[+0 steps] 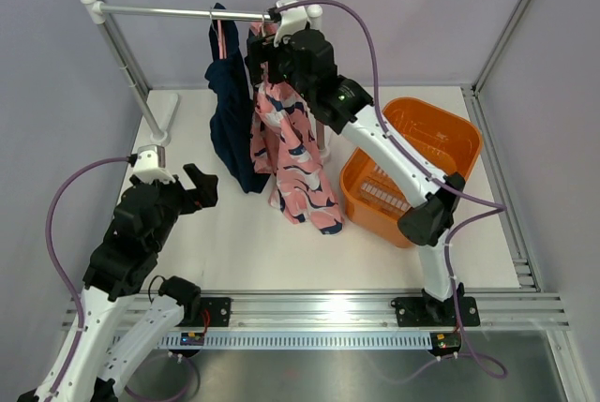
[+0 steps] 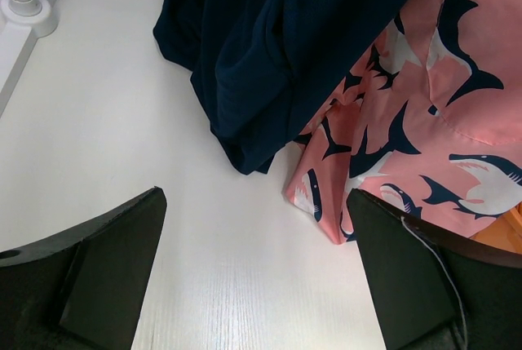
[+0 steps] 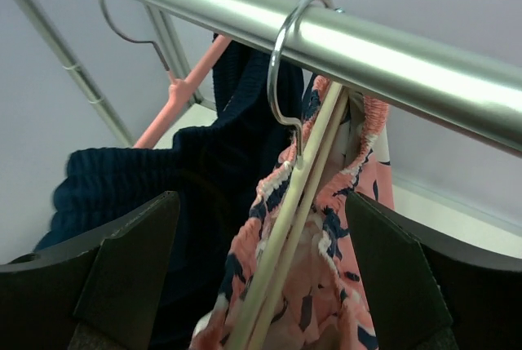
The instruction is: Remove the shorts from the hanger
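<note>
Pink shorts (image 1: 295, 154) with a navy-and-white shark pattern hang from a cream hanger (image 3: 306, 179) on the metal rail (image 1: 169, 12). Dark navy shorts (image 1: 230, 111) hang beside them on a pink hanger (image 3: 183, 93). My right gripper (image 1: 262, 51) is open up at the rail, its jaws either side of the pink shorts' waistband (image 3: 269, 195) and the cream hanger, touching neither. My left gripper (image 1: 192, 186) is open and empty well above the table, left of both hems. In the left wrist view the navy hem (image 2: 261, 81) and pink hem (image 2: 383, 138) lie ahead of it.
An orange basket (image 1: 412, 168) stands on the table right of the clothes, under my right arm. The rail's upright (image 1: 122, 55) and its white foot (image 1: 164, 111) are at the back left. Frame posts border the white table (image 1: 244, 243).
</note>
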{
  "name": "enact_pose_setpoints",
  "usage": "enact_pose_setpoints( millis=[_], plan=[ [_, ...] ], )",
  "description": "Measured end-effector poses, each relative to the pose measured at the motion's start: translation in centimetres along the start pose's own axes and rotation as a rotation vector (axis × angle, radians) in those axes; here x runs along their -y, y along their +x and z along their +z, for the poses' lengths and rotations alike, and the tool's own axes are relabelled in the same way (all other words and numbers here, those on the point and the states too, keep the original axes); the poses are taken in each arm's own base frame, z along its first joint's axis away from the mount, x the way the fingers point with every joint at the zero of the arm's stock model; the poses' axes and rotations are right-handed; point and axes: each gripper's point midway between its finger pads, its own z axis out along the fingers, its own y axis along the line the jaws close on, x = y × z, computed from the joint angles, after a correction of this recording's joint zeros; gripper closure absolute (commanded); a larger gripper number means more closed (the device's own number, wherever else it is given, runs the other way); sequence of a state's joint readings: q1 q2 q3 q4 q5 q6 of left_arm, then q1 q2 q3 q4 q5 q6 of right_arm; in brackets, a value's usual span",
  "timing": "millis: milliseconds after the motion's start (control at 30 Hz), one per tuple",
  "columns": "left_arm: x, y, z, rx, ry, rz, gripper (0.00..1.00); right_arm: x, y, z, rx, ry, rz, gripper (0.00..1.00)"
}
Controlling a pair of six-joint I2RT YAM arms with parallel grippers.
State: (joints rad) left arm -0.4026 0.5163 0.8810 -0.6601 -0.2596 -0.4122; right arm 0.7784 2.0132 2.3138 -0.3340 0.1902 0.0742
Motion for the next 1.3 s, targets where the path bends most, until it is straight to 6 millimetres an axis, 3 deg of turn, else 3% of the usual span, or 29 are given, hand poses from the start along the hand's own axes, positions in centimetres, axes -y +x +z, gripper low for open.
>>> enact_pose_setpoints(
  millis=[133,367,500,1033,1233,1300],
  plan=[
    [0.0,0.0,0.0,0.0,0.0,0.0,0.01,0.6,0.9,1.6,0.0,0.056,-0.054,0.14],
    [0.0,0.0,0.0,0.0,0.001,0.0,0.01,2.1,0.0,1.9,0.034,0.144,-0.089,0.27],
    [0.0,0.0,0.0,0.0,0.001,0.0,0.01,2.5,0.0,1.9,0.035,0.165,-0.101,0.43],
    [0.0,-0.1,-0.1,0.005,0.003,-0.002,0.01,2.9,1.1,2.1,0.005,0.181,-0.112,0.4],
    [0.0,-0.1,-0.1,0.005,0.003,-0.001,0.01,3.1,3.1,2.5,-0.036,0.184,-0.123,0.49],
    [0.0,-0.1,-0.1,0.005,0.003,-0.001,0.01,3.1,3.3,2.5,-0.041,0.184,-0.125,0.61]
  ],
)
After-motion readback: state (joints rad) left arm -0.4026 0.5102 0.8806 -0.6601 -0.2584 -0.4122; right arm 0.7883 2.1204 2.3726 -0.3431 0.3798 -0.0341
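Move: The pink shorts hang on a pale hanger. Its middle, with the waistband, lies about 4 cm ahead of the right hand, 1 cm to its right and roughly level. The hook sits on the rail some 5 cm ahead, straight above the hanger and 7 cm above the hand. The navy shorts hang some 7 cm left of the right hand, 5 cm ahead and 14 cm lower. From the left hand, the pink shorts' hanger is about 24 cm ahead, 18 cm right and 15 cm higher. Slide the right gripper about 3 cm forward under the rail, along the pale hanger's near part, turning it some 10 degrees clockwise. As it slows, close the fingers from wide open to about half around the hanger and the bunched waistband. Then bear down on that near side, sinking some 3 cm and narrowing the fingers a little more. ##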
